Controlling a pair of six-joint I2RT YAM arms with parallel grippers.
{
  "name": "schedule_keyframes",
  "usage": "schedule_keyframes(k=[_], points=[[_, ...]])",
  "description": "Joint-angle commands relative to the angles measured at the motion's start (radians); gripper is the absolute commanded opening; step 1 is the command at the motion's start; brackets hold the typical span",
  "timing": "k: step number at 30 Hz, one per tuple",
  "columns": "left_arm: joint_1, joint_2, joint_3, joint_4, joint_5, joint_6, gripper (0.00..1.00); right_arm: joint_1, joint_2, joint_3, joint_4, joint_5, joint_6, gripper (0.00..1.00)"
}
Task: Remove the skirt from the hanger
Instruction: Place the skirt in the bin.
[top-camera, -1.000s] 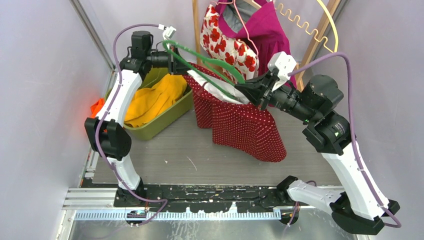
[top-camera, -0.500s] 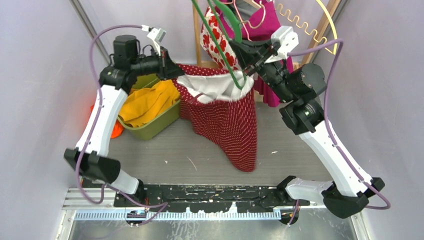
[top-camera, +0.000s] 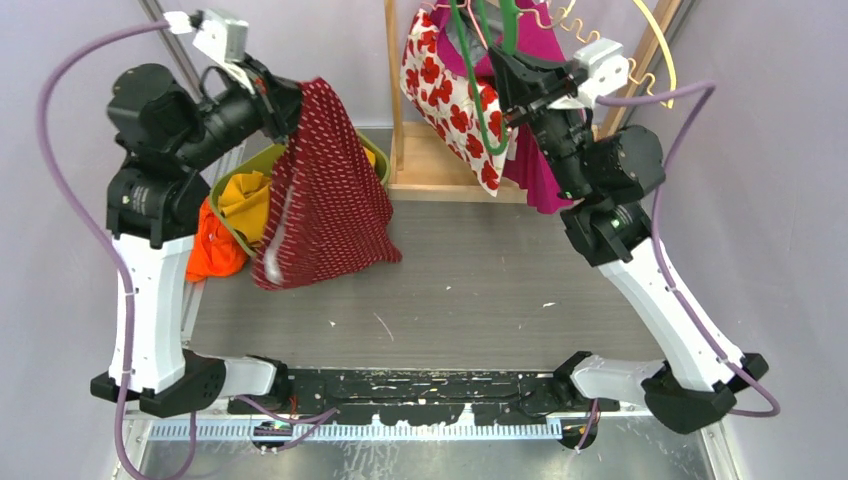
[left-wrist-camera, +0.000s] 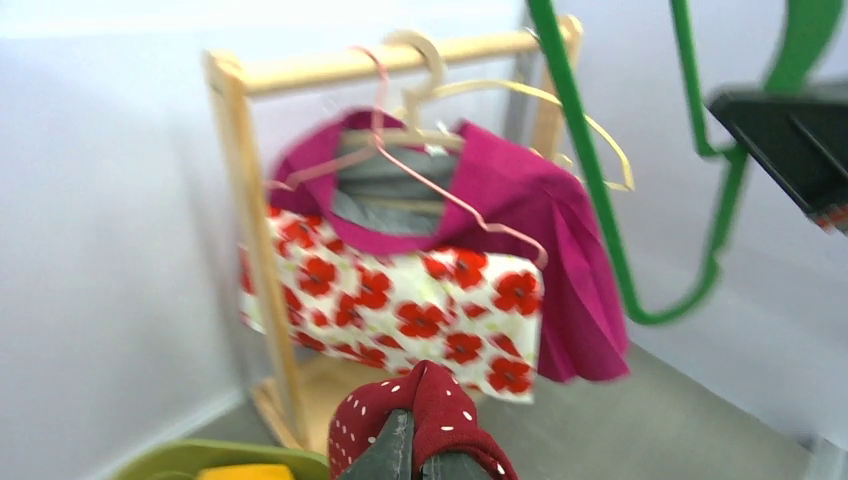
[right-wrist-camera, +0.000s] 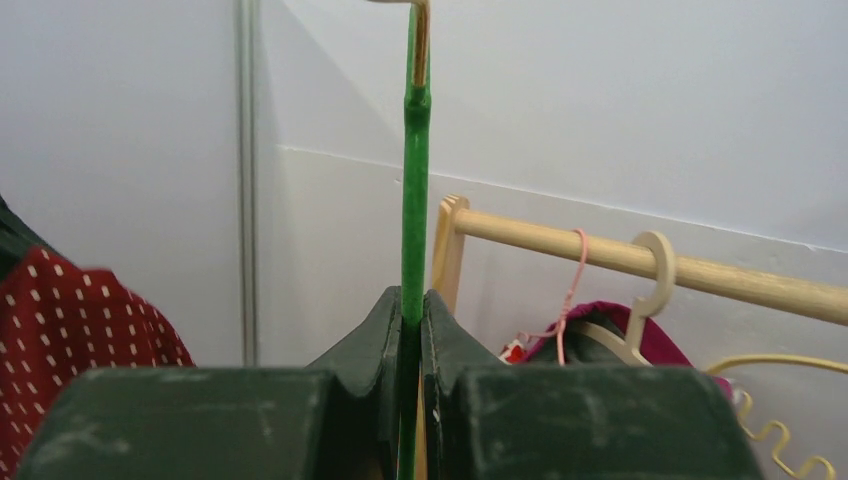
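Note:
The dark red white-dotted skirt (top-camera: 325, 190) hangs free from my left gripper (top-camera: 290, 100), which is shut on its top fold high at the left; it also shows in the left wrist view (left-wrist-camera: 440, 410), pinched in that gripper (left-wrist-camera: 418, 440). The green hanger (top-camera: 482, 90) is bare and apart from the skirt, held upright by my right gripper (top-camera: 505, 80), which is shut on it near the clothes rack. In the right wrist view the gripper (right-wrist-camera: 413, 310) clamps the hanger's green rod (right-wrist-camera: 414, 200). The hanger also shows in the left wrist view (left-wrist-camera: 600, 210).
A green bin (top-camera: 235, 170) with yellow cloth (top-camera: 243, 200) sits under the hanging skirt; orange cloth (top-camera: 208, 250) lies beside it. A wooden rack (top-camera: 395, 90) at the back holds a poppy-print garment (top-camera: 450, 105), a magenta garment (top-camera: 535, 165) and a yellow wavy hanger (top-camera: 640, 60).
My left gripper pulled the skirt off the hanger and carried it up and left over the bin. My right gripper lifted the bare hanger up toward the rack.

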Motion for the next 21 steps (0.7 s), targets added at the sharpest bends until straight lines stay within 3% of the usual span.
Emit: schedule_keyframes(k=[1, 6, 10, 21], points=[[0.003, 0.012, 0.121, 0.144, -0.275, 0.028, 0.0, 0.006, -0.125, -0.058, 0.008, 0.101, -0.057, 0.0], [0.008, 0.184, 0.307, 0.096, -0.45, 0.131, 0.0, 0.006, -0.198, -0.11, -0.074, 0.139, -0.084, 0.0], [0.061, 0.303, 0.445, 0.072, -0.507, 0.157, 0.0, 0.007, -0.248, -0.148, -0.108, 0.165, -0.106, 0.0], [0.383, 0.344, 0.478, 0.269, -0.502, -0.01, 0.03, 0.007, -0.291, -0.191, -0.136, 0.241, -0.188, 0.0]])
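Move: The bin that the dotted red skirt, held in the left hand, is bound for lies about 15 cm ahead, 15 cm left and 45 cm below that hand; the yellow skirt is inside it at nearly the same spot. An orange garment lies roughly 37 cm left of this hand, 5 cm ahead and 52 cm down. From the right hand, holding the green hanger, the rack's rail is some 28 cm ahead, 9 cm right and about level. The dotted skirt, still pinched at one end by the shut left fingers, is swung forward and left by about 17 cm each way to above the bin, first rising some 8 cm, then sinking most of that, while the hand turns counter-clockwise about 45 degrees. The green hanger stays clamped in the right hand, which carries it right, away from the skirt, and somewhat back and down, turning slightly clockwise. ##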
